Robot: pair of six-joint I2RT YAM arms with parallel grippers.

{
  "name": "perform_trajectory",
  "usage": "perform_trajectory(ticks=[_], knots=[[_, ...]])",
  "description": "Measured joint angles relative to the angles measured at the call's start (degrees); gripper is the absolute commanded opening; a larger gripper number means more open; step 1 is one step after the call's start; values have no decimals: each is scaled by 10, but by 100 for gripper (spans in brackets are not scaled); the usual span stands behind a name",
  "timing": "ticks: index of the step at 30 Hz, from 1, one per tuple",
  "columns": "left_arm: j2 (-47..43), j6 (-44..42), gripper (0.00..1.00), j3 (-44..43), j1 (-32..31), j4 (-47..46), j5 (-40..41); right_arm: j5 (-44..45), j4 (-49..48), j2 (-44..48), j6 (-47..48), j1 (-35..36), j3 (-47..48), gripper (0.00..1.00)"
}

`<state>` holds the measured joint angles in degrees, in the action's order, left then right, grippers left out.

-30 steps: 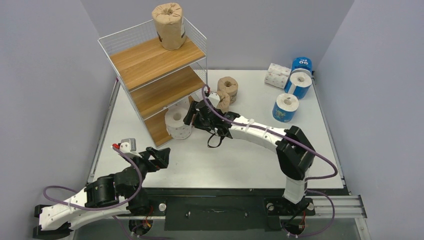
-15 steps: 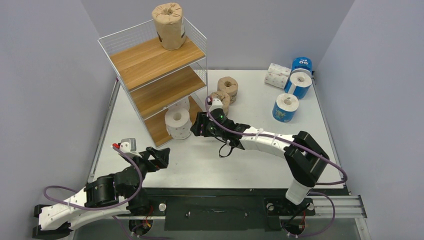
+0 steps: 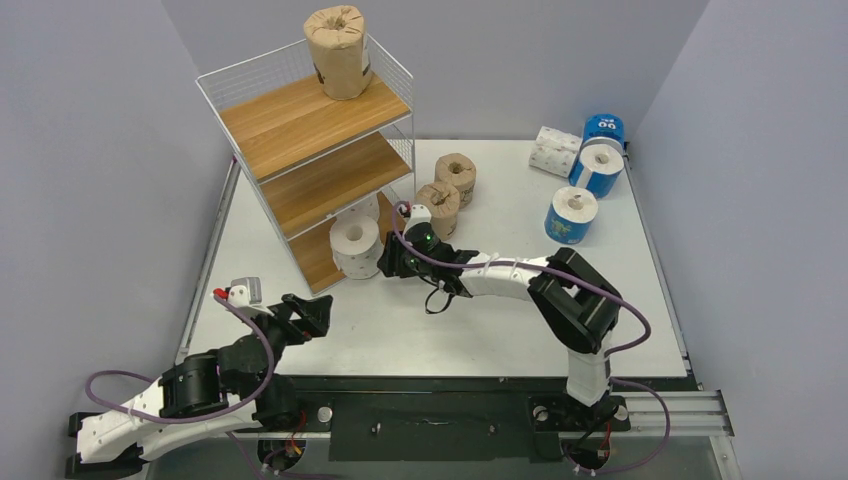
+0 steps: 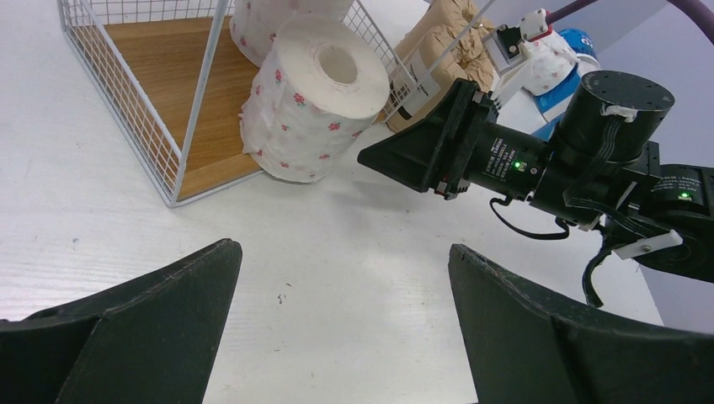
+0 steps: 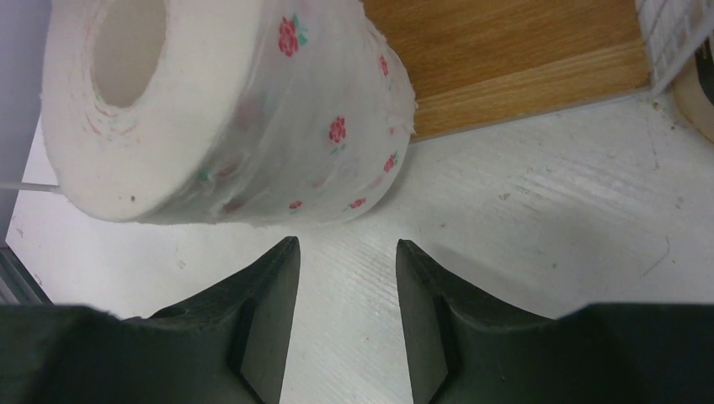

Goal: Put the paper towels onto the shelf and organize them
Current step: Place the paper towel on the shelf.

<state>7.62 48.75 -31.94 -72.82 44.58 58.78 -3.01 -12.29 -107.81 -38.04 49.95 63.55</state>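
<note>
The shelf (image 3: pixel 300 125) stands at the back left with a brown-wrapped paper towel roll (image 3: pixel 340 50) on its top board. A white flowered roll (image 3: pixel 355 245) sits at the open front edge of the bottom board (image 4: pixel 160 76), leaning a little, and another white roll (image 3: pixel 368 210) is behind it. My right gripper (image 3: pixel 385 262) is low on the table just right of the front roll (image 5: pixel 227 118). Its jaws (image 5: pixel 347 252) stand narrowly open and hold nothing. My left gripper (image 3: pixel 318 315) is wide open over bare table (image 4: pixel 345 278), short of the shelf.
Two brown rolls (image 3: pixel 440 205) (image 3: pixel 457 178) stand just right of the shelf. At the back right are a white roll (image 3: pixel 555 150) and three blue-wrapped rolls (image 3: pixel 600 168) (image 3: pixel 571 215) (image 3: pixel 603 128). Grey walls close in both sides.
My right gripper has come down beside the white roll, and its jaws have narrowed. The left arm has shifted slightly left.
</note>
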Motion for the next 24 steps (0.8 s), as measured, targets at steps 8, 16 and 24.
perform_trajectory(ticks=[8, 16, 24], knots=[[6, -3, 93, -14, 0, 3, 5, -2, 3, -35, 3, 0, 52, 43], [9, -3, 93, -16, 0, 3, 7, -12, 5, -74, -2, 0, 89, 43], [12, -4, 93, -16, 0, 3, 8, -20, 8, -111, -17, 4, 137, 42]])
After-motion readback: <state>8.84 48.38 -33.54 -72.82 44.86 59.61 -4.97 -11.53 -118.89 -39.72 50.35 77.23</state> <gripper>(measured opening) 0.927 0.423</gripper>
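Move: The white paper towel roll, standing at the front of the bottom shelf, is about 7 cm left and 3 cm ahead of the right hand, its middle roughly level with it. Farther in stands another white roll, some 15 cm ahead and 5 cm left; the nearer brown roll is roughly 12 cm ahead and 11 cm right. From the left hand the front roll lies about 18 cm ahead, 3 cm right and 13 cm lower. Leftward and forward into the shelf, the right hand travels about 5 cm left and 3 cm forward at nearly constant height, pointing slantwise down. Its fingertips, kept partly open, come up against the near lower side of the white roll and push it along the bottom board, without gripping it. ##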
